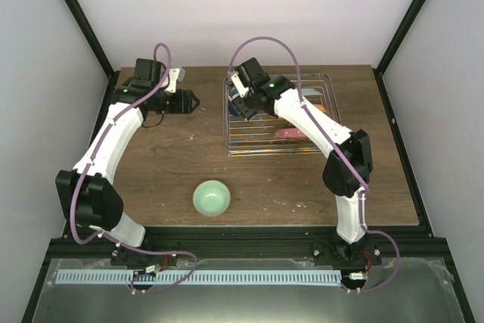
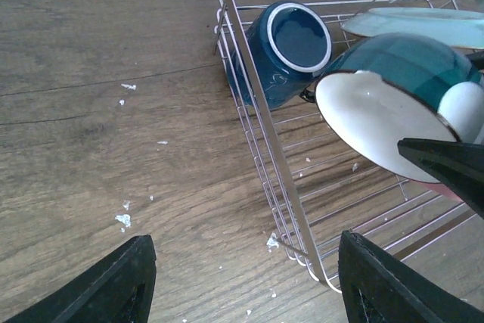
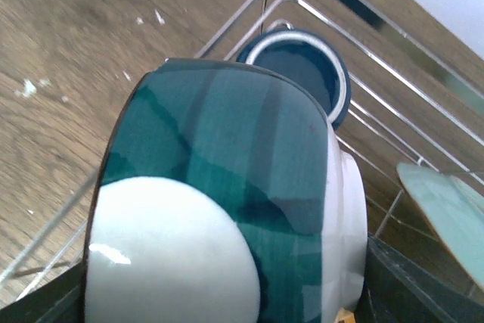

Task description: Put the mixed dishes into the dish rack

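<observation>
My right gripper [image 3: 227,296] is shut on the cream-white bowl [image 3: 227,187], which is teal on the outside, and holds it tilted over the left part of the dish rack [image 1: 249,150]. The dark blue mug [image 2: 280,47] stands upside down in the rack's corner, just beside the bowl [image 2: 378,111]. A mint-green plate [image 2: 423,24] and a pink-red plate [image 1: 291,134] rest in the rack. The mint-green bowl [image 1: 211,197] stands upright on the table near the front. My left gripper [image 1: 195,101] is open over the table left of the rack, holding nothing.
The rack's chrome left rim [image 2: 249,73] runs close to my left gripper's [image 2: 243,241] right finger. Small white crumbs [image 2: 122,220] are scattered on the brown wooden table [image 1: 159,164]. Black frame posts border the table on both sides.
</observation>
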`<action>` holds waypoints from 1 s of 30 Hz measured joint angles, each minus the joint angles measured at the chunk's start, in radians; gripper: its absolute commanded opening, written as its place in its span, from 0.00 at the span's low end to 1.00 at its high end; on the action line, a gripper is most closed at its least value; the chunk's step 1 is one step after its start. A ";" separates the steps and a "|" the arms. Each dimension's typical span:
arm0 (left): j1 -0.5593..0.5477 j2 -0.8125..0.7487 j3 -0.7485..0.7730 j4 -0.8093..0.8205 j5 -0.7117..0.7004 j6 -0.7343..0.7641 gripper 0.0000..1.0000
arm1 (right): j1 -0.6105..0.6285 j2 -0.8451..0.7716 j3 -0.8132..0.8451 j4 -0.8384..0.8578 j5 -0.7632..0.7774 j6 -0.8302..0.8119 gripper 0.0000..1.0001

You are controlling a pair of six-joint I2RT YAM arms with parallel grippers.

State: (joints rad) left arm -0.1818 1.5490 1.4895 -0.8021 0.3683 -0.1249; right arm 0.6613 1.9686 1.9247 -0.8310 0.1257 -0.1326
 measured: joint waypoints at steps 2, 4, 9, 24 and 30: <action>0.003 -0.002 -0.002 0.001 0.000 0.001 0.68 | 0.003 0.018 0.009 -0.026 0.025 -0.011 0.20; 0.008 -0.005 -0.006 0.002 0.001 0.002 0.68 | 0.004 0.034 0.012 -0.051 0.044 -0.019 0.20; 0.019 -0.011 -0.009 0.002 0.004 0.006 0.68 | 0.003 0.066 0.011 -0.109 0.094 -0.041 0.21; 0.039 -0.010 -0.010 0.008 0.039 0.021 0.68 | 0.024 0.121 -0.033 -0.065 0.333 -0.109 0.21; 0.050 0.009 -0.008 0.009 0.060 0.026 0.68 | 0.059 0.179 -0.082 -0.013 0.460 -0.156 0.21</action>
State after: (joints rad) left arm -0.1318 1.5578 1.4811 -0.7929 0.4286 -0.0990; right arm 0.7204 2.1475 1.8431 -0.8444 0.5858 -0.2886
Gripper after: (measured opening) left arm 0.680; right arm 0.701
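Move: The right hand holds the dark green-and-white bowl, bound for the free rack spot beside the blue mug, about 1 cm ahead, 5 cm right and 12 cm below. The mug stands about 5 cm ahead and 1 cm right of the hand, the green plate some 17 cm right and 5 cm ahead, both roughly 13 cm lower. From the left hand, that free spot lies roughly level ahead, 18 cm right and 15 cm below. Right hand lowers the held bowl about 10 cm into the rack, drifting right, fingertips swinging right some 35 degrees. ##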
